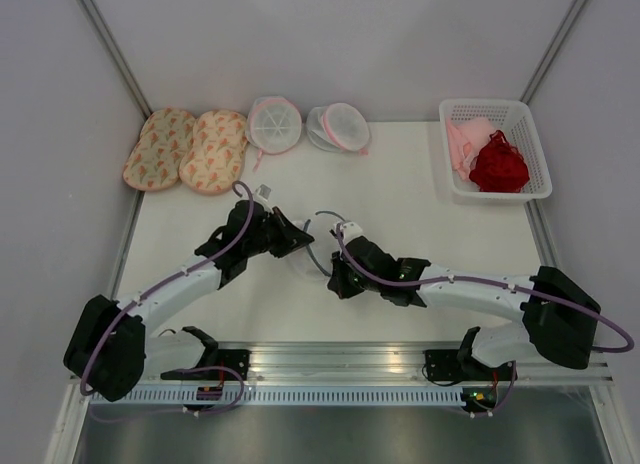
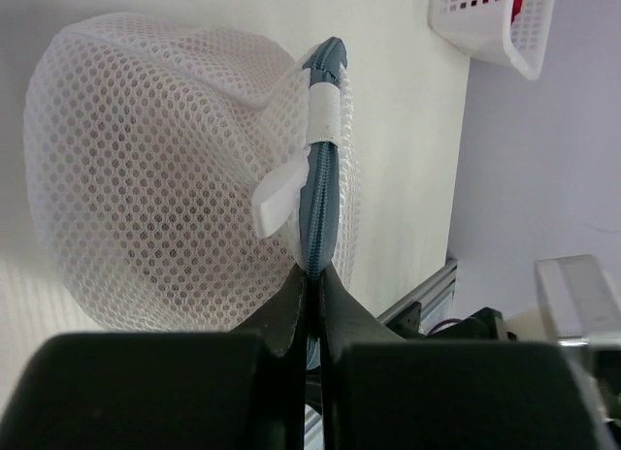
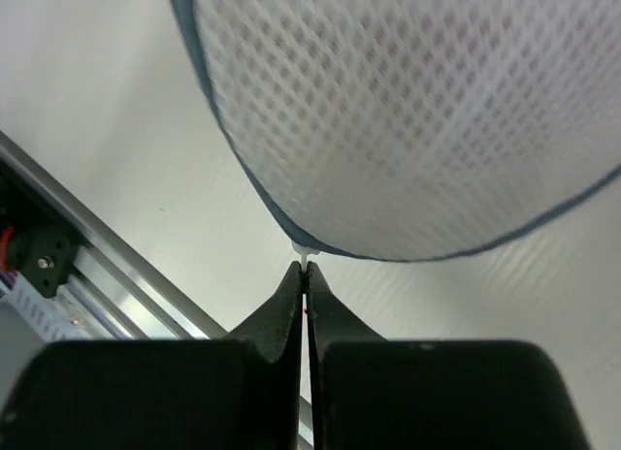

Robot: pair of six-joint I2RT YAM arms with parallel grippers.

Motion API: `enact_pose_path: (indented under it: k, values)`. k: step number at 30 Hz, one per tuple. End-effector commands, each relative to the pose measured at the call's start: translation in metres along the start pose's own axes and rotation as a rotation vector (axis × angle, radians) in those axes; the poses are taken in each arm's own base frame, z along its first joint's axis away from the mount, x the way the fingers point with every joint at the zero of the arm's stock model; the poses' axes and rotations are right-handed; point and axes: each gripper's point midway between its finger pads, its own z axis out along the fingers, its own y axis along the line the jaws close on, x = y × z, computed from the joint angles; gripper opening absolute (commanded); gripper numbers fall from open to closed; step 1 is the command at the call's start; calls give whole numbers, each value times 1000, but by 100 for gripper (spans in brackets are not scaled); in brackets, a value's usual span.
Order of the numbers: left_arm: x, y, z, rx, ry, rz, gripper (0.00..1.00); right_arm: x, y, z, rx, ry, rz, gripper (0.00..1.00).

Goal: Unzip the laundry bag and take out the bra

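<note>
The laundry bag (image 1: 318, 246), a white mesh dome with a grey-blue zipper rim, lies mid-table between both arms. My left gripper (image 1: 302, 241) comes at it from the left. In the left wrist view this gripper (image 2: 315, 272) is shut on the zipper rim (image 2: 324, 169), just below a white tab (image 2: 277, 196), with the mesh (image 2: 155, 178) bulging to the left. My right gripper (image 1: 336, 271) is at the bag's near edge. In the right wrist view it (image 3: 305, 268) is shut on a small white zipper pull under the rim of the bag (image 3: 417, 111). The bra is hidden.
A white basket (image 1: 530, 134) at the back right holds a dark red garment (image 1: 498, 166) and pale pink cloth (image 1: 464, 144). Two pink-trimmed mesh pouches (image 1: 274, 122) (image 1: 339, 127) and two patterned pads (image 1: 186, 149) line the back edge. A metal rail (image 1: 340, 359) runs along the near edge.
</note>
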Motion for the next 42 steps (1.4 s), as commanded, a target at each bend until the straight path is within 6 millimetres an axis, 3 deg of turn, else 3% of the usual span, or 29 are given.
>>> enact_pose_path:
  k: [1, 5, 10, 14, 16, 17, 19, 20, 21, 22, 24, 25, 26, 28, 29, 31, 32, 34, 36, 37, 38, 42]
  values:
    - [-27, -8, 1, 24, -59, 69, 2, 30, -18, -1, 69, 128, -24, 1]
    - [-26, -6, 5, 42, -5, 127, 2, 25, -67, -11, 319, 69, -11, 0]
    - [-5, -13, 15, 100, 194, 260, 2, 2, -123, -21, 556, -17, 39, 0]
    - [7, -35, 24, 260, 363, 388, 2, -19, -138, -18, 585, -68, 30, 1]
    - [10, -29, 37, 277, 431, 399, 2, -28, -139, -15, 573, -84, 27, 1]
    - [3, -40, 41, 302, 426, 411, 2, -31, -138, -14, 561, -89, 28, 0]
    - [-4, -40, 56, 306, 431, 410, 6, -38, -134, -15, 547, -104, 24, 0]
    - [-8, -38, 62, 286, 417, 403, 16, -42, -131, -17, 534, -113, 21, 0]
    - [-10, -36, 67, 265, 406, 397, 48, -44, -129, -18, 522, -121, 20, 0]
    - [-14, -33, 71, 242, 391, 385, 60, -45, -123, -17, 490, -123, 23, 0]
    - [-26, -18, 76, 127, 316, 370, 73, -49, -115, -19, 444, -135, 18, 0]
    - [-35, -18, 72, 85, 266, 376, 73, -48, -109, -18, 406, -133, 22, 1]
    - [-47, 6, 71, -63, 190, 352, 73, -50, -105, -20, 381, -140, 19, 0]
    - [-63, 20, 59, -188, 84, 318, 73, -53, -94, -19, 319, -152, 13, 0]
    - [-76, 27, 42, -264, -13, 315, 74, -53, -80, -20, 241, -149, 13, 0]
    - [-73, 44, 24, -333, -70, 259, 74, -56, -62, -18, 138, -163, -4, 0]
    - [-78, 30, 7, -296, -123, 249, 74, -55, -45, -19, 45, -154, -12, 0]
    - [-68, 40, -8, -307, -144, 195, 74, -56, -26, -19, -58, -145, -26, 0]
    - [-65, 31, -26, -261, -183, 160, 79, -56, -6, -16, -163, -128, -37, 0]
    - [-50, 35, -27, -243, -148, 103, 80, -60, 1, -15, -196, -132, -45, 1]
    - [-44, 27, -32, -194, -143, 83, 80, -54, 6, -10, -231, -100, -41, 0]
    - [-1, 12, -24, -33, 7, -22, 82, -53, 19, 1, -294, -77, -44, 0]
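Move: The left fingers are shut on the zip edge of the laundry bag, whose middle lies about 3 cm to the right, 1 cm back and 4 cm below. The right fingers hold its small white tab; from them the bag's middle is roughly 7 cm ahead, 3 cm left and 1 cm up. From the left hand, a round mesh bag stands some 33 cm ahead and 11 cm left, a folded mesh bag 33 cm ahead and 9 cm right, both about 13 cm lower. Rightward and forward go both hands, the left turning about 30 degrees clockwise on the zip edge, the right travelling some 11 cm right while sinking. The left then opens and lets go, dips farther forward, and swings back left and up, turning back, to the bag's left rim; the right, still pinching the tab, returns left and rises. ##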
